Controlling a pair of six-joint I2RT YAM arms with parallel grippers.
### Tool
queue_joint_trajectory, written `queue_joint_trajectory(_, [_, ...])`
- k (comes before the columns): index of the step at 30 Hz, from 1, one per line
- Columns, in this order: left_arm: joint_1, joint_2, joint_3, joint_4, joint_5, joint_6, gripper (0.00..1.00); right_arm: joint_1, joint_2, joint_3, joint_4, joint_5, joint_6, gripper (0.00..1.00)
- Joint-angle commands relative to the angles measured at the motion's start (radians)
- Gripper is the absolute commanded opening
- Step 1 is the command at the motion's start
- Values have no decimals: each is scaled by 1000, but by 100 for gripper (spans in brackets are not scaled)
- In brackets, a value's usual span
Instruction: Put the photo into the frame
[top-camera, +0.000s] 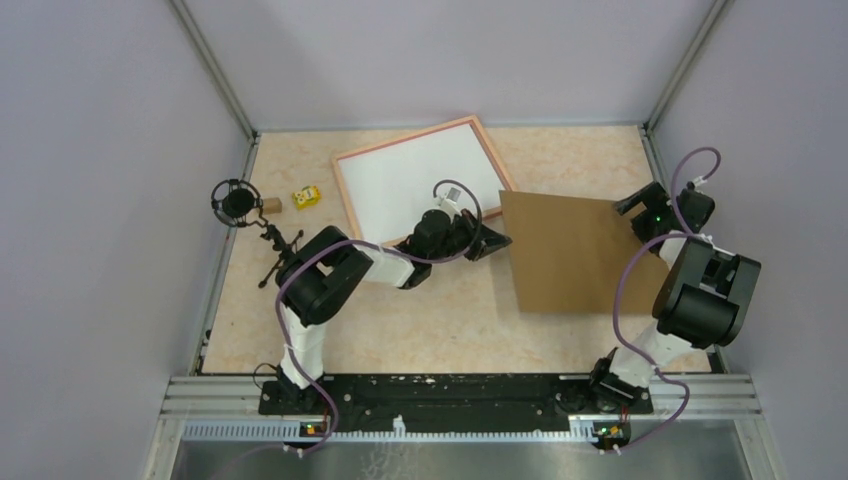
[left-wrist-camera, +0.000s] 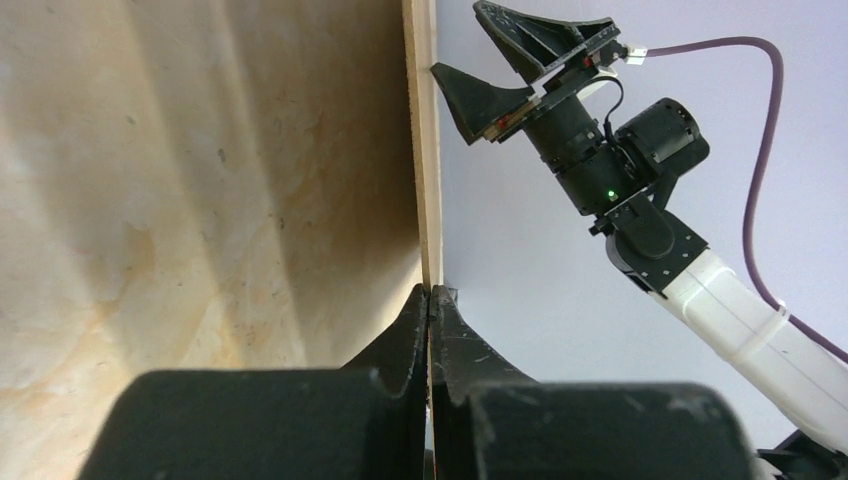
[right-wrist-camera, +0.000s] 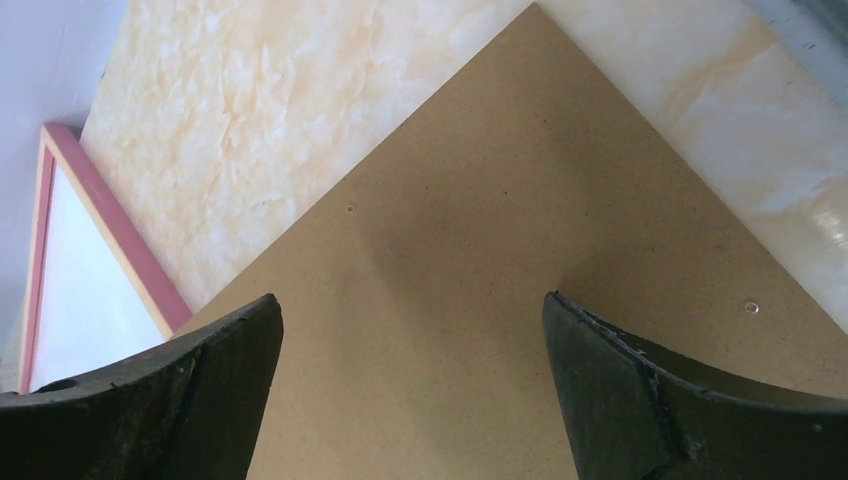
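The salmon-pink frame (top-camera: 487, 150) lies at the back middle of the table. A plain white sheet, the photo (top-camera: 420, 180) with its white back up, fills it. In the right wrist view the frame (right-wrist-camera: 110, 225) and the white photo (right-wrist-camera: 75, 300) show at the left. The brown backing board (top-camera: 575, 250) is to the frame's right. My left gripper (top-camera: 494, 243) is shut on the board's left edge. In the left wrist view that board (left-wrist-camera: 427, 150) appears edge-on, running up from the gripper (left-wrist-camera: 430, 292). My right gripper (top-camera: 633, 206) hovers open over the board (right-wrist-camera: 480, 250), its fingers (right-wrist-camera: 412, 300) wide apart and empty.
A small yellow object (top-camera: 306, 196) and a little wooden block (top-camera: 272, 205) sit left of the frame, beside a black device on a stand (top-camera: 238, 203). Purple walls close in the table on three sides. The right arm (left-wrist-camera: 640, 170) shows in the left wrist view.
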Motion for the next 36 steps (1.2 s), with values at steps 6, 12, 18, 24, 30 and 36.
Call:
queue_joint_trajectory(6, [111,-190,-165,205,86,63,0,51,-34,48,-110,-104,-72,99])
queue_joint_trajectory(12, [217,-327,-253,51,140,185,0,110,46,119,-181,-85,-118,99])
queue_joint_trajectory(18, [337,-417,-287,-59,201,265,0,128,99,155,-230,-68,-134,99])
queue_joint_trajectory(24, [365,-368,-259,3,299,203,0,158,106,164,-229,-80,-129,99])
queue_joint_trajectory(30, [354,-341,-204,1,312,158,21,179,160,167,-204,-148,-105,99])
queue_joint_trajectory(36, [321,-332,-127,-131,284,214,34,195,177,163,-178,-183,-98,99])
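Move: The left hand pinches the left edge of the brown backing board, whose middle lies about 18 cm to its right, level with it in reach and some 5 cm lower. The frame, with the photo already in it, is centred roughly 20 cm ahead, 19 cm to the left and 12 cm below. From the open right hand, the board's middle is about 12 cm left, 9 cm back and hardly lower, and the frame's centre about 50 cm left, 13 cm ahead and 6 cm down. The left hand, still pinching the edge, draws the board about 16 cm to the left towards the frame while rising some 4 cm and easing a little forward, then slips back right about 2 cm as its fingers part to about a third open, with the board's edge still between them and resting on the lower finger. The right hand follows some 9 cm to the left and slightly forward, sinking about 2 cm and turning some 20 degrees counter-clockwise, its fingers kept wide open and one of them ending at the board's right edge. ##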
